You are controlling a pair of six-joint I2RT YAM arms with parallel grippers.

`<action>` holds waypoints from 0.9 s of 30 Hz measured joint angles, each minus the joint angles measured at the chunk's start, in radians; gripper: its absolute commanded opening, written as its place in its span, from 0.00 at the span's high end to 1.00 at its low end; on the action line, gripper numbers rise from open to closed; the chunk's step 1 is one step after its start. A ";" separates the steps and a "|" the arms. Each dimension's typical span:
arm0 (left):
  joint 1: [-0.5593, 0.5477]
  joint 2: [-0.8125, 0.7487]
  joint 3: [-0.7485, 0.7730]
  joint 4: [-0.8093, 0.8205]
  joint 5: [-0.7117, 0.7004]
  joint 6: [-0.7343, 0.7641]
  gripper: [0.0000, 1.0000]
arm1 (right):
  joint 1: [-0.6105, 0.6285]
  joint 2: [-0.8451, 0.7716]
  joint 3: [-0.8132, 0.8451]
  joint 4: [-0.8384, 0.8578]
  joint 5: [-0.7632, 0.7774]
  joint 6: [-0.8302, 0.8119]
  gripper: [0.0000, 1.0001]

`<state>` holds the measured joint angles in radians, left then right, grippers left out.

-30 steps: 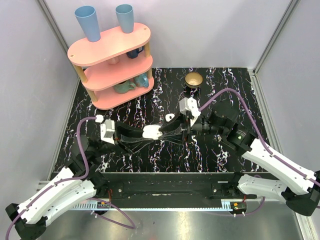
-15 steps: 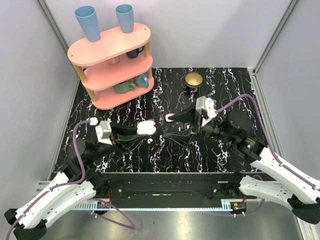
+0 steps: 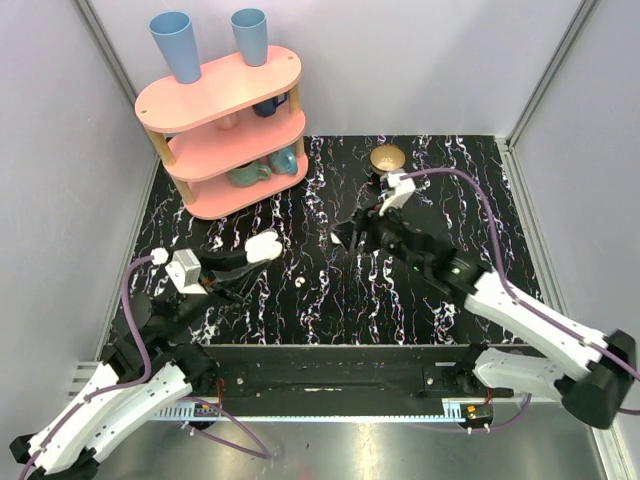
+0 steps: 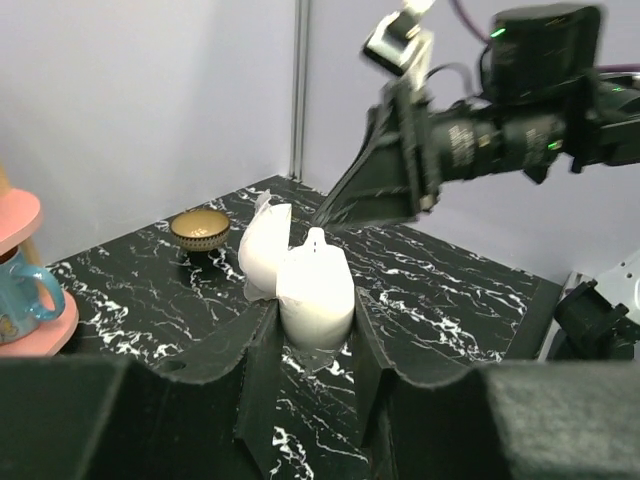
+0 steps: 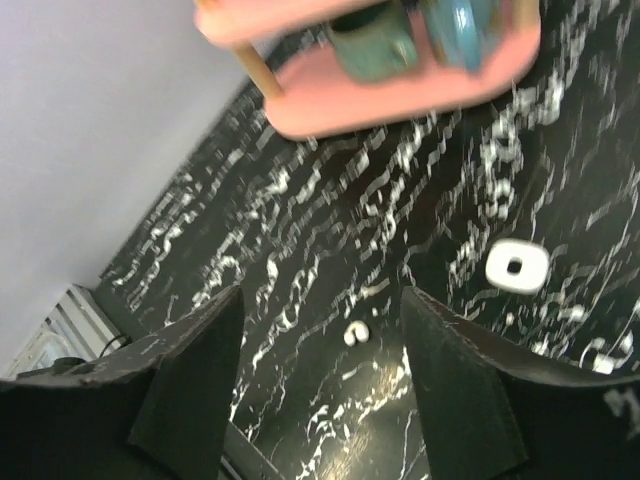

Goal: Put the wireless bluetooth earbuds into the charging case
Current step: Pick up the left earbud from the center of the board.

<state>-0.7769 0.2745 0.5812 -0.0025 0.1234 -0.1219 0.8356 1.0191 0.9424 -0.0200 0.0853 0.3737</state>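
Observation:
The white charging case (image 4: 300,290) stands upright with its lid open, and my left gripper (image 4: 312,322) is shut on its lower half. From above, the case (image 3: 264,245) hangs over the left middle of the black marbled table. A small white tip pokes up from the case's top, too small to name. One tiny white earbud (image 3: 300,283) lies loose on the table, right of the case and nearer. My right gripper (image 5: 322,300) is open above the table, and the earbud (image 5: 355,333) shows between its fingers, far below. In the top view the right gripper (image 3: 354,236) is right of the earbud and farther back.
A pink three-tier shelf (image 3: 225,125) with mugs and two blue cups stands at the back left. A gold bowl (image 3: 387,158) sits at the back middle. A small white square piece with a hole (image 5: 515,265) lies on the table by the right gripper.
My left arm has drawn back to the left with the case. The right gripper has opened and swung away from the case. The loose earbud has come into view on the table.

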 measured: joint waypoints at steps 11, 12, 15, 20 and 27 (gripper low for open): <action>0.000 -0.069 0.023 -0.103 -0.030 0.010 1.00 | -0.129 0.527 0.072 -0.101 -0.286 0.144 0.40; 0.000 -0.071 0.025 -0.109 -0.030 0.010 1.00 | -0.129 0.571 0.095 -0.111 -0.319 0.143 0.41; 0.000 -0.073 0.028 -0.118 -0.030 0.010 1.00 | -0.129 0.668 0.159 -0.132 -0.389 0.130 0.41; 0.000 -0.079 0.032 -0.139 -0.031 0.010 1.00 | -0.129 0.763 0.264 -0.184 -0.462 0.080 0.46; 0.000 -0.085 0.039 -0.141 -0.031 0.012 1.00 | -0.127 0.875 0.401 -0.242 -0.557 0.014 0.52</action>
<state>-0.7769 0.1894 0.6201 -0.1432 0.0921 -0.1097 0.7090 1.8946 1.3437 -0.2619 -0.4713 0.3878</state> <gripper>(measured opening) 0.340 0.494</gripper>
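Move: The left earbud lies on the board some 29 cm below the right hand, about 10 cm to its left and 2 cm ahead. The white square piece on the board is roughly 12 cm ahead of that hand and 1 cm to its left, just as far down. The charging case, held in the left gripper, is about 15 cm left of the right hand, 5 cm back and near its height. From the left hand the earbud is about 9 cm ahead, 5 cm right and 33 cm down. Down steeply, some 22 cm, with a slight push forward, the right hand drops towards the earbud while its fingers tip from nearly level to well downward; near the bottom it slides left, about 10 cm in all, turning counter-clockwise. Its fingers narrow partway but stay open, not yet touching the earbud. The left hand keeps its hold on the charging case, easing about 2 cm left. ##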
